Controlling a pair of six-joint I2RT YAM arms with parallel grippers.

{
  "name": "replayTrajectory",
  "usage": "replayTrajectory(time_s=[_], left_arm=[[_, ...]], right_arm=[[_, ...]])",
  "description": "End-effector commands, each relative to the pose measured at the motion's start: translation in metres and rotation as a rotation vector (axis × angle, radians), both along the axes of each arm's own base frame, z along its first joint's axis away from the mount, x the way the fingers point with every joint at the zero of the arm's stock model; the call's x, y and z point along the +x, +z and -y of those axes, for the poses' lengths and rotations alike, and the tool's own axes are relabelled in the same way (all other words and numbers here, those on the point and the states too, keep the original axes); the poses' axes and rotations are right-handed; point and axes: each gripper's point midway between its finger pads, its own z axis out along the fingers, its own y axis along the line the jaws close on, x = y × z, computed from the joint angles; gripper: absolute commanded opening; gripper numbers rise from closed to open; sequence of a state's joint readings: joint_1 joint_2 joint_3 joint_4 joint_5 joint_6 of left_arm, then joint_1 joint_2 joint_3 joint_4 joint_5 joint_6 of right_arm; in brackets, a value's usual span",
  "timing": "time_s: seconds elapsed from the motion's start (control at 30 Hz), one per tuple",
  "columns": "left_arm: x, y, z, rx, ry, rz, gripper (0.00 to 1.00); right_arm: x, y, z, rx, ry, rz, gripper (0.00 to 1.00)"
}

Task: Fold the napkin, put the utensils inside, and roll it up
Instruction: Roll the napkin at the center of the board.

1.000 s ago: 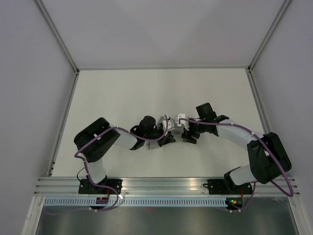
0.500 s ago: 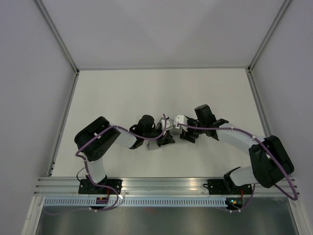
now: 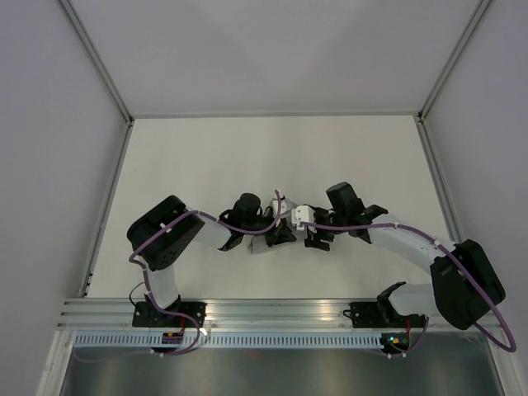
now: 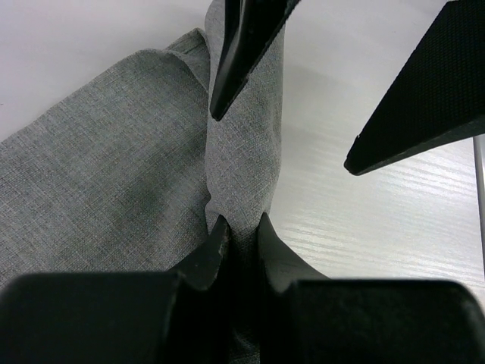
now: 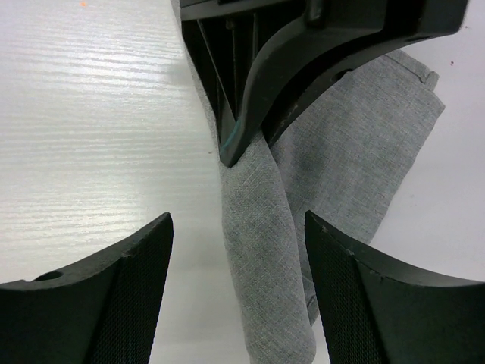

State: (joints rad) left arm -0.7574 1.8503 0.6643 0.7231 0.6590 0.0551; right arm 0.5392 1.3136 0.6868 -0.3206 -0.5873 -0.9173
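The grey napkin [image 4: 114, 167] lies on the white table with one edge rolled into a tube [image 5: 261, 258]. My left gripper [image 4: 239, 224] is shut on one end of that roll. My right gripper [image 5: 236, 220] is open and straddles the roll's other end, a finger on either side without touching it. In the top view the two grippers meet nose to nose at the table's middle, left [image 3: 283, 228] and right [image 3: 310, 234], and hide nearly all of the napkin. The fork is not in view.
The white table [image 3: 206, 165] is walled by pale panels at the left, back and right. A metal rail [image 3: 272, 309] runs along the near edge by the arm bases.
My right gripper has moved a little left and nearer, closing in on the left gripper and the roll. The left gripper has stayed shut on the napkin.
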Motion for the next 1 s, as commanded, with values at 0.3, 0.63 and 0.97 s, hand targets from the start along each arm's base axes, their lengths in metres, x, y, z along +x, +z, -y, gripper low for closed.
replayTrajectory(time_s=[0.3,0.63,0.97], left_arm=[[-0.039,-0.053,-0.031,0.136,-0.003,-0.206,0.02],[-0.041,-0.049,-0.029,0.123,-0.021,-0.212,0.02],[-0.037,-0.038,-0.029,0.101,-0.006,-0.177,0.11]], right_arm=[[0.011,-0.016,-0.001,0.037,0.037,0.158,0.76],[0.017,-0.021,-0.003,0.005,0.044,0.157,0.73],[0.009,-0.043,0.009,-0.105,0.075,0.07,0.27]])
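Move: The napkin roll's right-hand stretch lies about 5 cm below the right hand's open fingers, some 1 cm ahead and 1 cm to its right. The napkin's loose flap spreads about 8 cm ahead and 5 cm left of that hand, some 6 cm lower. The left hand already pinches the roll; the stretch the right hand goes for lies about 11 cm to its right, 1 cm ahead and 1 cm lower. The right hand sinks some 4 cm over the roll and closes to pinch it, left hand still holding. ##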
